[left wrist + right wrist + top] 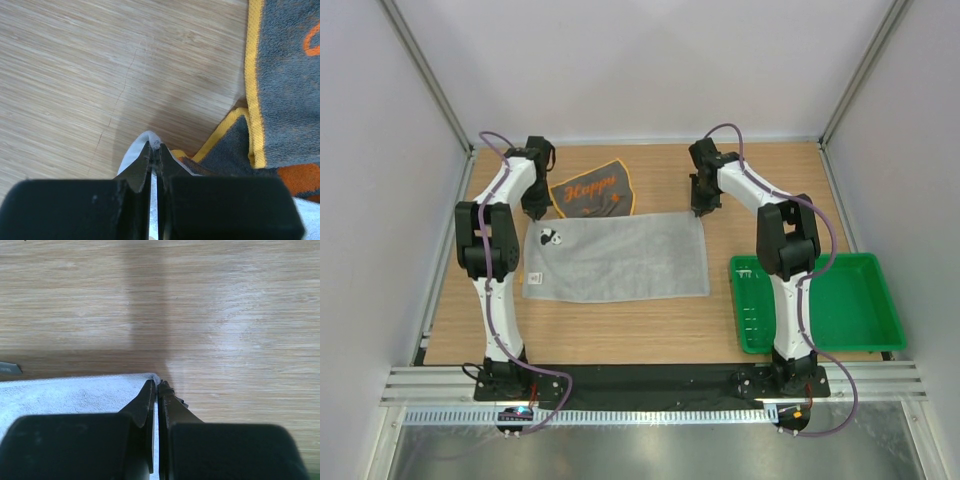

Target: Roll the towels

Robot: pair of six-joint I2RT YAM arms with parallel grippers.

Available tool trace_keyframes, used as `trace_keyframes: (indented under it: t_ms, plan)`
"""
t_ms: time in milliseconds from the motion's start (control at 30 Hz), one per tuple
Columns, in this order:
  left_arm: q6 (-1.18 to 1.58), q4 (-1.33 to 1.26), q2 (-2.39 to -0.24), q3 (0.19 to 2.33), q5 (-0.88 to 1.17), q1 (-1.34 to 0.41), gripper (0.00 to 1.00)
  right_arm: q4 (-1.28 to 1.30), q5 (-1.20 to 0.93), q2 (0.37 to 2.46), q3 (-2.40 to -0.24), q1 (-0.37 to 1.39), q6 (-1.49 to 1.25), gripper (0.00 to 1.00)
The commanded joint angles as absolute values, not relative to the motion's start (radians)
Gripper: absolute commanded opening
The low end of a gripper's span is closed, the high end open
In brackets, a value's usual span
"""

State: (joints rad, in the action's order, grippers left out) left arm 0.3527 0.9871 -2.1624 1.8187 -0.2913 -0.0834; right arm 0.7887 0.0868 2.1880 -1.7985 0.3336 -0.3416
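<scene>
The light grey towel lies spread flat in the middle of the table. My left gripper is at its far left corner, shut, with a fold of pale cloth pinched at the tips. At the far right corner my right gripper is shut on the light grey towel's edge, tips low over the wood. The dark grey towel with orange print lies just beyond, its near edge against the grey one. In the left wrist view its yellow-edged cloth shows to the right.
A green plastic tray sits at the right near side, beside the right arm's base. Bare wooden tabletop surrounds the towels. White walls and metal frame posts close in the table on three sides.
</scene>
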Motion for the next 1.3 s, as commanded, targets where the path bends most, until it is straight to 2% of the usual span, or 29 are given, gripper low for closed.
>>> trace_keyframes:
  t_ms: [0,400,800,933,1267]
  plan:
    - [0.322,0.983,-2.103,1.807,-0.288,-0.075,0.01,0.799,0.081,2.123,-1.799,0.331,-0.324,0.01]
    - [0.353,0.976,-1.997,1.723,-0.318,-0.075,0.01,0.776,0.118,1.979,-1.689,0.331,-0.316,0.01]
    - [0.368,0.943,-1.780,1.583,-0.397,-0.074,0.00,0.755,0.091,1.821,-1.574,0.331,-0.333,0.01]
    - [0.411,0.930,-1.697,1.468,-0.400,-0.074,0.00,0.704,0.034,1.735,-1.474,0.340,-0.368,0.01]
    - [0.465,0.894,-1.448,1.223,-0.411,-0.075,0.00,0.693,0.054,1.497,-1.241,0.351,-0.429,0.01]
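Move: Both hands already pinch the far corners of the gray towel, just off the table. Its near left corner lies about 21 cm back and 2 cm left of the left hand; its near right corner is some 21 cm back and 3 cm right of the right hand, both about 3 cm lower. The Happy towel lies about 6 cm ahead and 15 cm right of the left hand; the green tray about 23 cm back and 31 cm right of the right hand. Keeping their pinch, both hands lift the gray towel's far corners 7–9 cm and draw them back about 11 cm. ##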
